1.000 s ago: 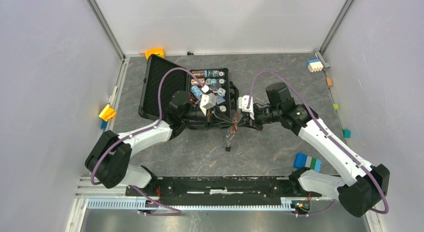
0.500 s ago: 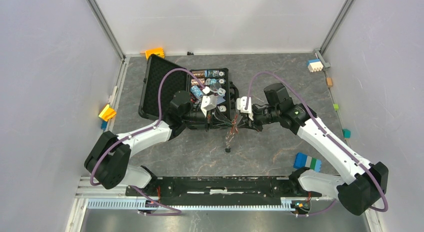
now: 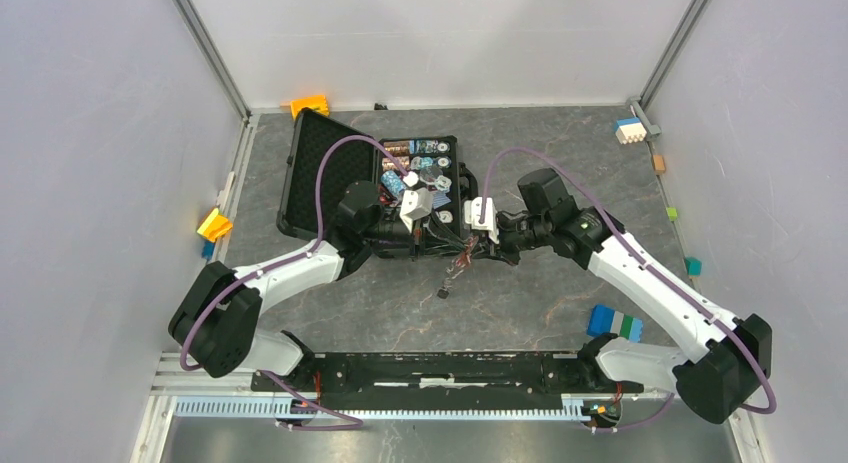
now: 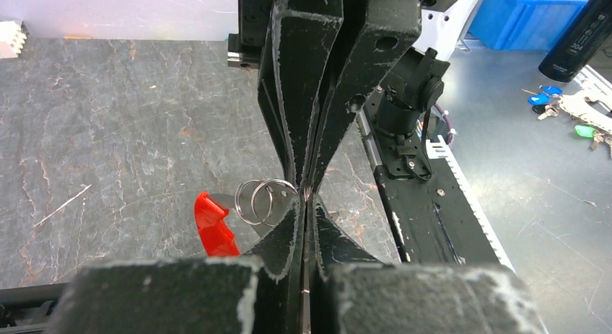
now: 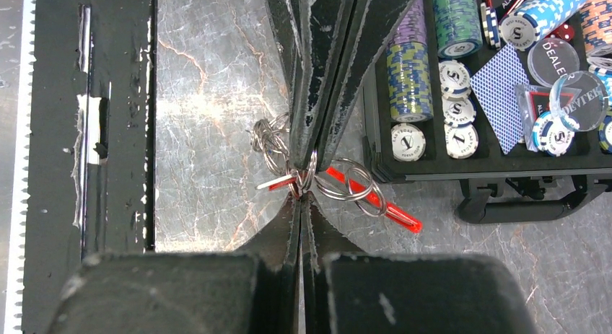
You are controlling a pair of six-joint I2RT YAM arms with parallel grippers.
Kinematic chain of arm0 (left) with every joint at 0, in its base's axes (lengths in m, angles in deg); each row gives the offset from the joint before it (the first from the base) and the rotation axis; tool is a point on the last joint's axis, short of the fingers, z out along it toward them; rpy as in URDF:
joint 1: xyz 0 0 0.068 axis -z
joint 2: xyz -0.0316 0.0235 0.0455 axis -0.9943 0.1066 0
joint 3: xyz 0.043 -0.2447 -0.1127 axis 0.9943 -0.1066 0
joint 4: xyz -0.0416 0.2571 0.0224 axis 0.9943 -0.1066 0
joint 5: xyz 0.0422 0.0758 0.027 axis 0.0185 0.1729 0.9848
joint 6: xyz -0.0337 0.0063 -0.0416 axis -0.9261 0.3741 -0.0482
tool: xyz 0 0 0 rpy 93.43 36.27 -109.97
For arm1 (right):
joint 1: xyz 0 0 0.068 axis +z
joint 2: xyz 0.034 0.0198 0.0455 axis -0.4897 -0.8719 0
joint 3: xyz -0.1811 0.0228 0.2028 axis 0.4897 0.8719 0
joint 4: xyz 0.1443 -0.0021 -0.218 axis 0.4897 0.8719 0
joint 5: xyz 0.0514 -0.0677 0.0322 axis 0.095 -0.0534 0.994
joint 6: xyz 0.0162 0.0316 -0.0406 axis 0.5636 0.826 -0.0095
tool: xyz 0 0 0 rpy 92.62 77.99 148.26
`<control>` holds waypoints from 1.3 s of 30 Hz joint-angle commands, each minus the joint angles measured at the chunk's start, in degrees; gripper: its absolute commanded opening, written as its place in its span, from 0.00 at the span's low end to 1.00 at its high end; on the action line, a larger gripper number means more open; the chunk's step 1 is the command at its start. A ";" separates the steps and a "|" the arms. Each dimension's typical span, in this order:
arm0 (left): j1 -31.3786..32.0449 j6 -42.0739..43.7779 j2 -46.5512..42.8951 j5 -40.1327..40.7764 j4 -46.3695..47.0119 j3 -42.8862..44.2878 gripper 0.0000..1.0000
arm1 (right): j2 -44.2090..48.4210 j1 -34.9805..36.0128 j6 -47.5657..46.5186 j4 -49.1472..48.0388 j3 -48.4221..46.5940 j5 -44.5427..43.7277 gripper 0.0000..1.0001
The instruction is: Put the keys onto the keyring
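Note:
Both grippers meet tip to tip above the table, in front of the case. The keyring shows as two thin silvery rings (image 4: 263,200) beside a bright-red tag (image 4: 215,224); in the right wrist view its rings (image 5: 348,179) overlap the long red tag (image 5: 379,204). My left gripper (image 4: 307,202) is shut on a flat silvery piece at the rings. My right gripper (image 5: 302,192) is shut where the rings bunch. A tiny silver-and-red sliver (image 5: 278,181), perhaps one of the keys, pokes out there. From above, a thin strip (image 3: 447,279) dangles below the left gripper (image 3: 460,248) and right gripper (image 3: 473,247).
An open black case (image 3: 310,173) of poker chips (image 5: 408,81) and cards lies just behind the grippers. Toy blocks sit around the edges: orange (image 3: 310,105), yellow (image 3: 214,224), white-blue (image 3: 629,130), blue-green (image 3: 615,323). The black base rail (image 3: 430,368) runs along the near edge.
The right arm has pushed a little to the left, and the dangling strip under the grippers has swung left with it. Both grippers stay shut and together.

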 commanded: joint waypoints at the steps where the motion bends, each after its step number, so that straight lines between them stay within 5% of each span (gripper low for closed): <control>1: 0.03 -0.81 -1.54 -1.32 4.87 1.25 0.02 | -0.41 0.52 0.43 -0.92 -1.78 -1.88 0.00; 8: 0.01 2.63 -1.80 -3.61 1.55 1.43 0.02 | -0.91 0.55 -2.12 3.07 -5.22 -3.37 0.00; 21: -0.38 -5.15 -1.55 5.79 3.82 2.63 0.02 | 7.04 0.56 -4.27 0.01 3.06 3.23 0.50; 32: -0.38 -9.37 -1.54 5.00 7.60 1.82 0.02 | 4.65 0.50 1.83 -11.07 6.98 1.48 0.61; 39: -0.38 -9.07 -1.54 5.09 7.72 1.25 0.02 | 4.30 0.50 3.90 -14.04 6.45 1.34 0.58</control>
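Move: The keyring sits in the left hand's fingertips and right at the right hand's shut tips, about 1 cm to its left and level in height. From the right hand, the red key lies some 3 cm ahead, 1 cm left and 1 cm lower; the hanging black key head is about 3 cm back, 4 cm left and 8 cm below. The poker case's middle is roughly 14 cm ahead, 11 cm left and 19 cm down. Right fingers open wide, releasing the keyring; the hand lifts and retreats 2 cm, drops, then returns forward around it. ##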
